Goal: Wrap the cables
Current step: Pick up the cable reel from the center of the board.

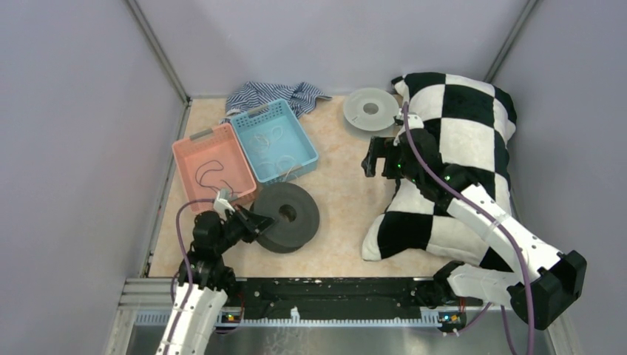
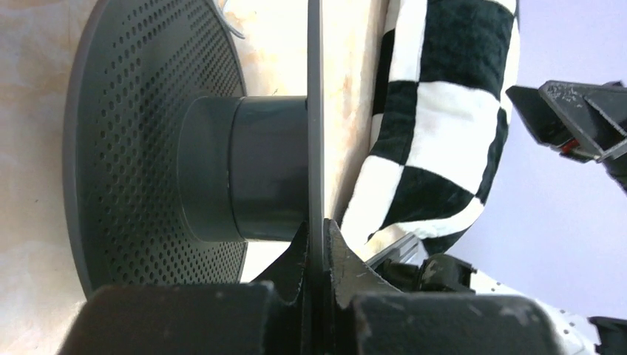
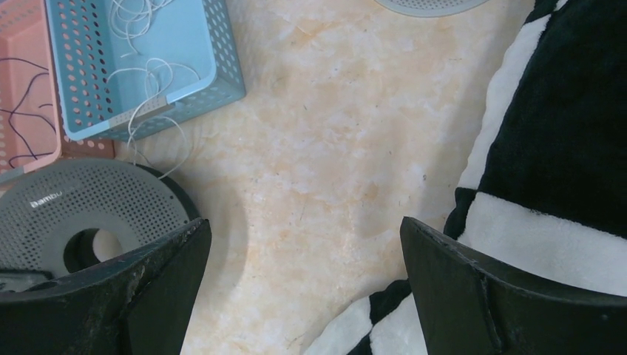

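A thin black cable [image 1: 209,171] lies looped in the pink basket [image 1: 191,142]. A thin white cable [image 1: 270,140] lies in the blue basket [image 1: 307,146], and in the right wrist view one strand of the white cable [image 3: 148,74] hangs over the basket's front wall onto the table. A dark grey spool [image 1: 288,217] rests in front of the baskets. My left gripper [image 2: 316,237] is shut on the thin edge of the spool's flange [image 2: 315,111]. My right gripper [image 3: 303,288] hangs open over bare tabletop beside the pillow, nothing between its fingers.
A black-and-white checkered pillow [image 1: 458,140] fills the right side, under my right arm. A light grey spool [image 1: 370,109] lies at the back, next to a striped cloth [image 1: 277,95]. Walls enclose the table on three sides.
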Tool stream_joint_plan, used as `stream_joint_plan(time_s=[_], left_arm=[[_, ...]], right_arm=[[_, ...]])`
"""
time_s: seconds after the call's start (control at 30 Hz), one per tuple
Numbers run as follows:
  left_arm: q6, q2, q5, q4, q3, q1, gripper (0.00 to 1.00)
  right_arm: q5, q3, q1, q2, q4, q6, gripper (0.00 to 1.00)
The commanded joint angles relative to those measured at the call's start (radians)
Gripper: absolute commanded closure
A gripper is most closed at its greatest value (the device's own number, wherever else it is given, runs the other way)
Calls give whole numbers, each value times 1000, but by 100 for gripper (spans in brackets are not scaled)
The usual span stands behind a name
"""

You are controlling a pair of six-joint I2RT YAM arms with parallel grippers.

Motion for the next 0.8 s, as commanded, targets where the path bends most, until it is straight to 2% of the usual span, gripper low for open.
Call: stream_joint_plan(time_s=[0.0, 0.2, 0.3, 0.43, 0.57, 0.77], left_arm=[[251, 151, 42, -46, 189, 1, 100], [496, 475, 6, -92, 487, -10, 100], [537, 590, -63, -75, 591, -89, 100], [526, 712, -308, -31, 695, -312, 100], [466, 869, -490, -5, 793, -513, 100], [355, 1046, -784, 25, 934, -646, 100]], right_arm=[[26, 99, 14, -14, -30, -58, 1], [90, 167, 15, -48, -59, -114, 1], [96, 177, 15, -65, -60, -120, 1], [111, 179, 14, -81, -70, -107, 1], [115, 164, 14, -105, -72, -92, 1], [123, 121, 15, -144, -82, -68, 1]])
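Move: In the left hand's shut fingers is the dark cable reel's upper flange, held by its left rim; the reel's middle lies about 6 cm to the right, 2 cm ahead and 3 cm below. The blue basket stands straight ahead, roughly 27 cm out, the pink one some 20 cm ahead and 18 cm to the left, both about 6 cm lower. From the empty right hand the dark reel is about 23 cm left, 9 cm back and 13 cm lower. Lifting the pinched reel about 8 cm while easing forward, the left hand then swings it some 11 cm right, towards the right hand, sinking slightly at the end. Its wrist rolls left side up by about 35 degrees and turns somewhat clockwise, the grip kept throughout. The right hand, fingers wide open, rises about 7 cm and drifts a little right. ##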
